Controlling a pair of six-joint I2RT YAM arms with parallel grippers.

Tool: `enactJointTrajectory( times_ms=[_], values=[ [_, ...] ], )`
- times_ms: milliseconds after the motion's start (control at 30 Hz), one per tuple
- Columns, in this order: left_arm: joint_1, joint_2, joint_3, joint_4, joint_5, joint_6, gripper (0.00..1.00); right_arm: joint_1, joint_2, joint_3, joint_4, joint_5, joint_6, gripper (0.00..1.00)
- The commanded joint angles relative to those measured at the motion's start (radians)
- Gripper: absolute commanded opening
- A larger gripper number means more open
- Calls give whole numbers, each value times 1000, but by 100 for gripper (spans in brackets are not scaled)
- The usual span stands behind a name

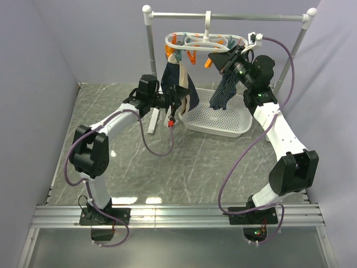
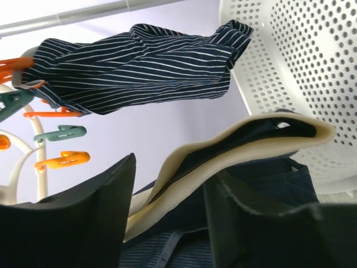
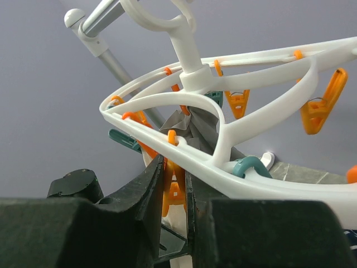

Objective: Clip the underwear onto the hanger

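Observation:
The white hanger (image 1: 206, 40) hangs by its hook from the rail, with orange and teal clothespins around it. The navy underwear (image 1: 177, 78) with its beige waistband (image 2: 251, 137) hangs below the hanger's left side. My left gripper (image 1: 174, 109) is at its lower part. In the left wrist view the waistband runs between the left gripper's (image 2: 175, 173) jaws, which still stand apart, with a gap beside one finger. My right gripper (image 1: 215, 60) is up at the hanger (image 3: 251, 61). The right gripper (image 3: 174, 167) is shut on an orange clothespin (image 3: 175, 190).
A navy pinstriped cloth (image 1: 224, 92) hangs from the hanger's right side over the white perforated basket (image 1: 220, 120). The grey rail stand (image 1: 234, 17) carries the hanger. A grey cloth (image 3: 195, 125) hangs at the hanger's left end. Purple walls close in both sides.

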Motion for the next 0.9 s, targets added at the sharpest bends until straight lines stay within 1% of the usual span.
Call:
enactJointTrajectory(
  times_ms=[0, 33, 67, 100, 133, 200, 233, 267, 300, 333, 367, 433, 500, 533, 600, 667, 700, 767, 867],
  values=[
    [-6, -7, 69, -118, -39, 610, 53, -5, 2, 47, 42, -36, 7, 0],
    [-8, -7, 81, -146, -50, 609, 47, -6, 4, 47, 40, -34, 8, 0],
    [-9, -4, 124, -183, -64, 596, 44, -8, 4, 49, 40, -34, 8, 0],
    [-11, -1, 145, -261, -67, 581, 42, -7, 4, 49, 42, -36, 10, 0],
    [-12, -1, 161, -278, -71, 537, 36, -8, 5, 49, 43, -36, 11, 0],
    [-20, -5, 185, -284, -79, 485, 29, -8, 5, 49, 45, -36, 11, 0],
    [-25, -5, 201, -329, -87, 449, 18, -7, 5, 47, 45, -36, 11, 0],
    [-34, -5, 218, -343, -105, 425, 12, -6, 5, 47, 45, -36, 13, 0],
    [-40, -7, 241, -350, -116, 393, 7, -8, 5, 47, 46, -38, 13, 0],
    [-46, -8, 247, -347, -122, 321, 2, -8, 7, 47, 46, -39, 14, 0],
    [-57, -11, 253, -340, -127, 282, 0, -7, 7, 47, 48, -39, 14, 0],
    [-71, -21, 267, -340, -162, 186, 0, -8, 7, 47, 49, -41, 17, 0],
    [-88, -22, 293, -367, -197, 133, 0, -8, 8, 49, 52, -42, 19, 0],
    [-94, -22, 301, -376, -206, 72, 0, -8, 8, 49, 52, -42, 19, 0],
    [-114, -15, 342, -406, -251, 14, 0, -8, 7, 50, 52, -42, 21, 0],
    [-134, -2, 394, -426, -281, -77, 0, -8, 8, 49, 54, -42, 19, 0],
    [-143, 11, 411, -420, -326, -164, 0, -7, 7, 49, 55, -45, 18, 0],
    [-169, 44, 463, -435, -380, -212, 0, -7, 7, 46, 55, -44, 17, 0],
    [-187, 59, 475, -438, -446, -240, 0, -8, 7, 50, 52, -45, 14, 0]
  ],
)
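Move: The underwear's free beige waistband lies almost at the left hand's point, between the half-open fingers, perhaps 1 cm farther right. From that hand, the held orange clip is about 10 cm right, 3 farther out and 17 up. The left-end clips are roughly 4 cm left, 6 farther out and 17 up; the striped garment is some 16 cm right, 6 out. From the right hand, the waistband lies about 10 cm left, 3 nearer and 17 below. The underwear's loose waistband is pinched as the left fingers close fully around it, the hand hardly shifting at first. Still gripping, the left hand then lifts it some 7 cm and carries it about 4 cm right, towards the orange clip, turning roughly 10 degrees counter-clockwise. The right hand stays still and keeps squeezing that clip on the hanger. ##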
